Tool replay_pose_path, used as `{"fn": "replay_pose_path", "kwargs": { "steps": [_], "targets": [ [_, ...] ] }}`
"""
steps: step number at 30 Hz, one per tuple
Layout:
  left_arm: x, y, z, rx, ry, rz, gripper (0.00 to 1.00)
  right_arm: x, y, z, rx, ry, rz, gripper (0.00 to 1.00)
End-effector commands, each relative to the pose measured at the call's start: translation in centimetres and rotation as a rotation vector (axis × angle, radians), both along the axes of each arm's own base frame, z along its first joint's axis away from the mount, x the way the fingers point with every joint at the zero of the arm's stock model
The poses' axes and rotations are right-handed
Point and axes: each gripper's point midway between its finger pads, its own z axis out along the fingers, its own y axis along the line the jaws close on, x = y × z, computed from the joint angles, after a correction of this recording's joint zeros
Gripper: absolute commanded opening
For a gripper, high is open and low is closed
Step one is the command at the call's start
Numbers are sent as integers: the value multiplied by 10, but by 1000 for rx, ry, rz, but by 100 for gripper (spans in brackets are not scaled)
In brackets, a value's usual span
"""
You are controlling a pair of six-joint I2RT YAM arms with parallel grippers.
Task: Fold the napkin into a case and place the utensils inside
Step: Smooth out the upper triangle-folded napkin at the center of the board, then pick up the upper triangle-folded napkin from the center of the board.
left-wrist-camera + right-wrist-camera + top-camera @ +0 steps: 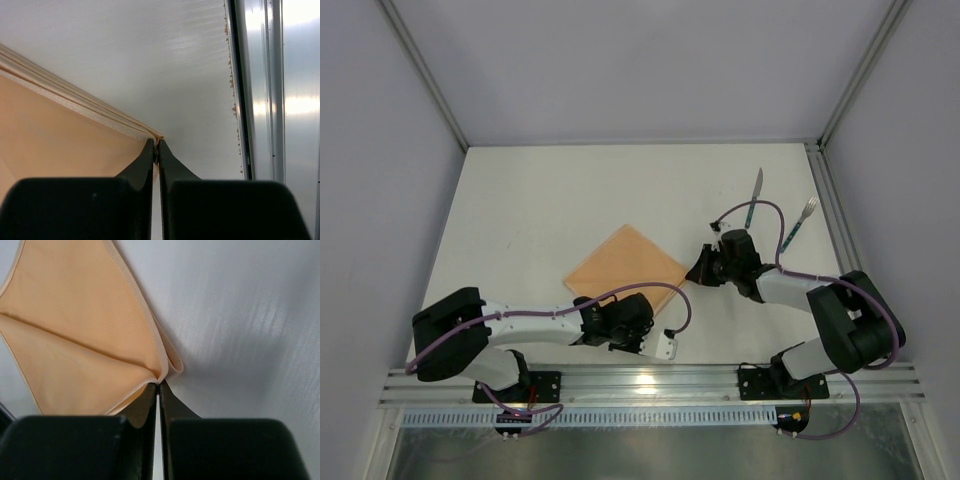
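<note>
The peach-orange napkin lies flat as a diamond in the middle of the table, its hems showing doubled layers. My left gripper is shut on the napkin's near corner, and the cloth is pinched between the black fingertips. My right gripper is shut on the napkin's right corner, where the cloth puckers upward at the tips. The utensils lie apart at the back right: the knife and the fork, both with teal handles and beyond the right gripper.
A metal rail runs along the near table edge, and it also runs down the right of the left wrist view as the rail. Grey walls enclose the table on three sides. A purple cable loops over the right wrist near the knife.
</note>
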Motion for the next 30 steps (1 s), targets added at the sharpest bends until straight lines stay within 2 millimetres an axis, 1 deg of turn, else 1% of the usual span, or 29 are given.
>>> {"fn": "replay_pose_path", "kwargs": {
  "steps": [1,3,4,5,6,7,9,10,12,13,14,15,18,19,20,21,22,23,26,27,28,30],
  "targets": [
    [-11,17,-10,60,48,-18,0,19,1,10,29,-89,-33,4],
    [-11,17,-11,64,52,-15,0,20,-2,9,20,-96,-41,4],
    [-11,18,-11,66,51,-16,0,20,-3,8,13,-89,-46,7],
    [-11,17,-11,64,52,-15,0,20,-4,8,1,-84,-47,13],
    [-11,17,-10,64,52,-17,0,23,-5,10,-18,-96,-38,23],
    [-11,18,-11,65,53,-17,0,18,-8,7,-44,-68,-32,26],
    [-11,18,-11,66,52,-13,0,17,-11,11,-73,-73,-17,29],
    [-11,18,-11,66,52,-13,0,15,-15,18,-97,-83,-3,31],
    [-11,17,-11,63,51,-15,0,11,-18,24,-127,-74,17,34],
    [-11,17,-11,65,51,-16,0,6,-21,25,-149,-67,36,34],
    [-10,17,-10,62,50,-15,0,5,-21,32,-147,-81,45,35],
    [-10,16,-10,60,49,-15,0,4,-21,35,-145,-81,49,35],
    [-10,15,-11,60,49,-16,0,-3,-13,43,-84,-76,68,36],
    [-10,16,-11,63,50,-16,0,-2,-10,46,-60,-87,66,39],
    [-10,16,-11,63,50,-16,0,-1,-6,48,-33,-81,58,41],
    [-10,16,-11,63,50,-16,0,-1,-6,45,-31,-72,51,43],
    [-10,16,-11,63,51,-13,0,2,-5,44,-26,-75,42,48],
    [-10,15,-10,62,50,-13,0,5,-4,44,-14,-78,28,50],
    [-10,15,-10,60,50,-13,0,9,2,34,6,-63,36,56],
    [-10,15,-11,61,51,-13,0,11,4,32,8,-59,41,56],
    [-10,15,-11,62,50,-11,0,12,4,24,-1,-45,44,56],
    [-10,16,-11,63,50,-13,0,16,3,16,-26,-42,50,56]
  ]
}}
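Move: The napkin's right corner is at the right fingertips, level with them fore-and-aft and sideways and about 1 cm below the hand point. From this hand the napkin's far corner lies roughly 13 cm ahead and 14 cm left, its near corner about 16 cm back and 13 cm left, and the knife about 20 cm ahead and 15 cm right. From the left hand, which holds the near corner, the right corner is some 16 cm ahead and 13 cm right. Sliding about 1.5 cm to its right while opening, the right hand lets go of the napkin's right corner and hops up roughly 4 cm. There its fingers spread wider, to a bit over half open, then it sinks some 2 cm and eases back left over the corner, the fingers ending either side of the fold. The left hand stays put, still pinching the near corner. ##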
